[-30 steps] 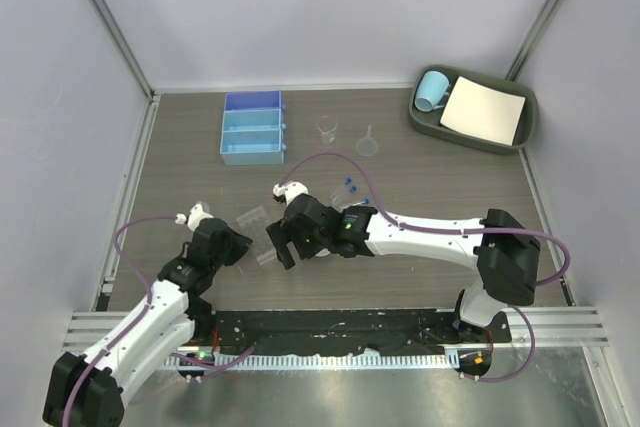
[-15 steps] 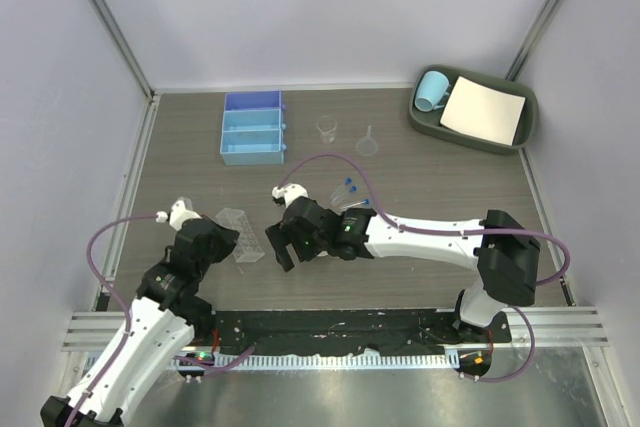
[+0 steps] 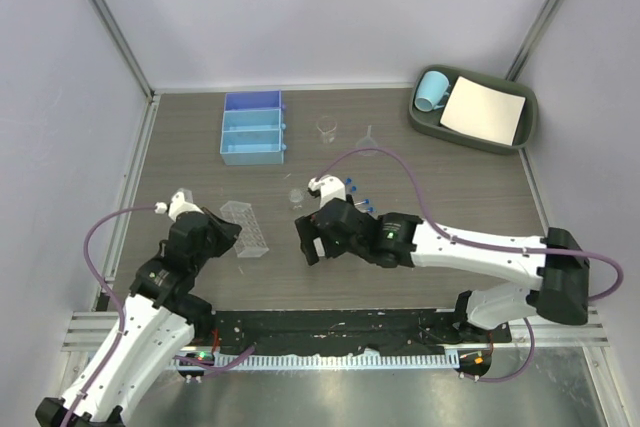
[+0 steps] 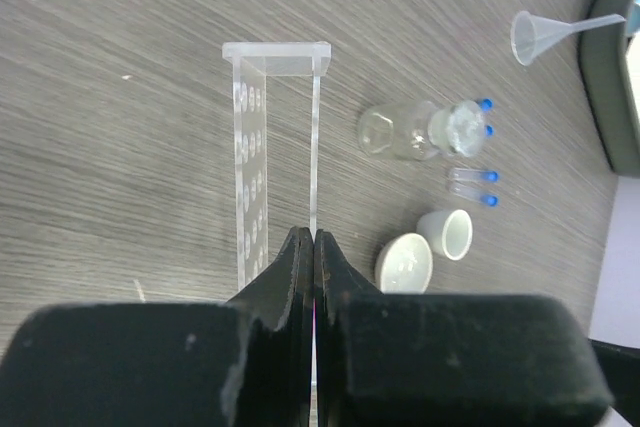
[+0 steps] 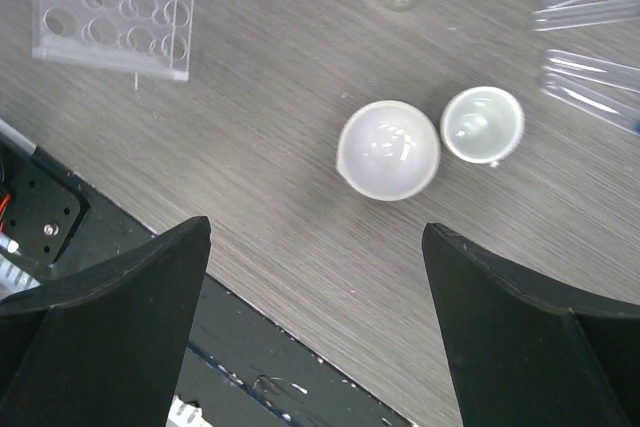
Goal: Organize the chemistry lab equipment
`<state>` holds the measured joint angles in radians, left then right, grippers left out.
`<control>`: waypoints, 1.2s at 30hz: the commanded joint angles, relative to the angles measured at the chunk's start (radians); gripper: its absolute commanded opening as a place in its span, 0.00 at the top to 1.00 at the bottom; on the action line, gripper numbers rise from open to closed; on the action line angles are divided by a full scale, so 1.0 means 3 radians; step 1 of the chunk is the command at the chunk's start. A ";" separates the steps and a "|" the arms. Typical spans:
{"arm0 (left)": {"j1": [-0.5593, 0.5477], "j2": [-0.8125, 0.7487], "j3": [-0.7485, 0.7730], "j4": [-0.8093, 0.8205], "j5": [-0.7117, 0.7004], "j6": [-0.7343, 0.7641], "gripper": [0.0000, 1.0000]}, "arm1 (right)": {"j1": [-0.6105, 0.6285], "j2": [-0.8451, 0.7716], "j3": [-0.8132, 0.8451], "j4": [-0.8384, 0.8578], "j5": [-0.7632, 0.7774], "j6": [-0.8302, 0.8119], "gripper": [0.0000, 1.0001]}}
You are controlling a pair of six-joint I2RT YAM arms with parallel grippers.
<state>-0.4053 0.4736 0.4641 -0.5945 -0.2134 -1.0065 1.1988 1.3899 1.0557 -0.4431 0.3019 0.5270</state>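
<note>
My left gripper (image 3: 229, 231) is shut on the thin side wall of the clear plastic tube rack (image 3: 248, 229), which is held above the table; in the left wrist view that wall runs straight between the closed fingertips of the left gripper (image 4: 314, 239), with the tube rack (image 4: 274, 137) stretching ahead. My right gripper (image 3: 308, 240) hangs open over two white round dishes (image 5: 388, 150) (image 5: 483, 125), holding nothing; its fingertips straddle bare table in the right wrist view (image 5: 315, 237). A small clear beaker (image 3: 296, 196) and blue-capped tubes (image 3: 355, 193) lie just beyond. Another beaker (image 3: 326, 128) and the funnel (image 3: 368, 141) stand farther back.
A blue compartment box (image 3: 252, 127) sits at the back left. A dark green tray (image 3: 425, 125) at the back right holds a light-blue mug (image 3: 431, 90) and a white paper sheet (image 3: 484, 110). The black base rail (image 3: 330, 332) runs along the near edge.
The left gripper has lifted the rack. The right arm has shifted to the right, uncovering the small beaker; its jaws have stayed wide.
</note>
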 commanded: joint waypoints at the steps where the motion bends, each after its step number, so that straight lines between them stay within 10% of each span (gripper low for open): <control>1: 0.0011 0.0134 0.0232 0.0319 0.0399 0.0021 1.00 | 0.0018 -0.0378 -0.0068 -0.0220 0.0572 0.0217 0.07; 21: -0.0075 0.1151 0.0969 0.1505 0.2061 -0.0291 0.99 | -0.0258 -0.1661 -0.0660 -0.0691 0.1207 0.0713 0.07; 36: -0.1220 0.3333 0.1760 0.3197 0.2199 -0.0541 1.00 | -0.0621 -0.2526 -0.0447 -0.1748 0.2056 0.1255 0.06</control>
<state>-0.7288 1.3663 0.8917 0.1249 0.3843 -1.1297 1.0157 0.6529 0.8429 -0.8562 0.7967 0.8314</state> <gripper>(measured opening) 0.015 0.937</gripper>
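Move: The rack, already off the table in my closed left fingers, is going towards the blue-capped tubes, some 25 cm to the right of my left hand, about 14 cm ahead and 12 cm below. Nearer on that way, also on the table, are the white bowl, 17 right and 3 ahead, and the small cup, 21 right and 7 ahead. From my open right hand the tubes lie about 17 cm ahead and 8 right, roughly 14 below. I swing the rack right with my left hand, gathering speed over about 26 cm, rising some 10 cm on the way and carrying it past above the bowl. I keep my grip, turn it about 45 degrees clockwise and roll its left side down. My empty, open right hand clears out ahead of it, some 23 cm right and a little up, turning clockwise too. ##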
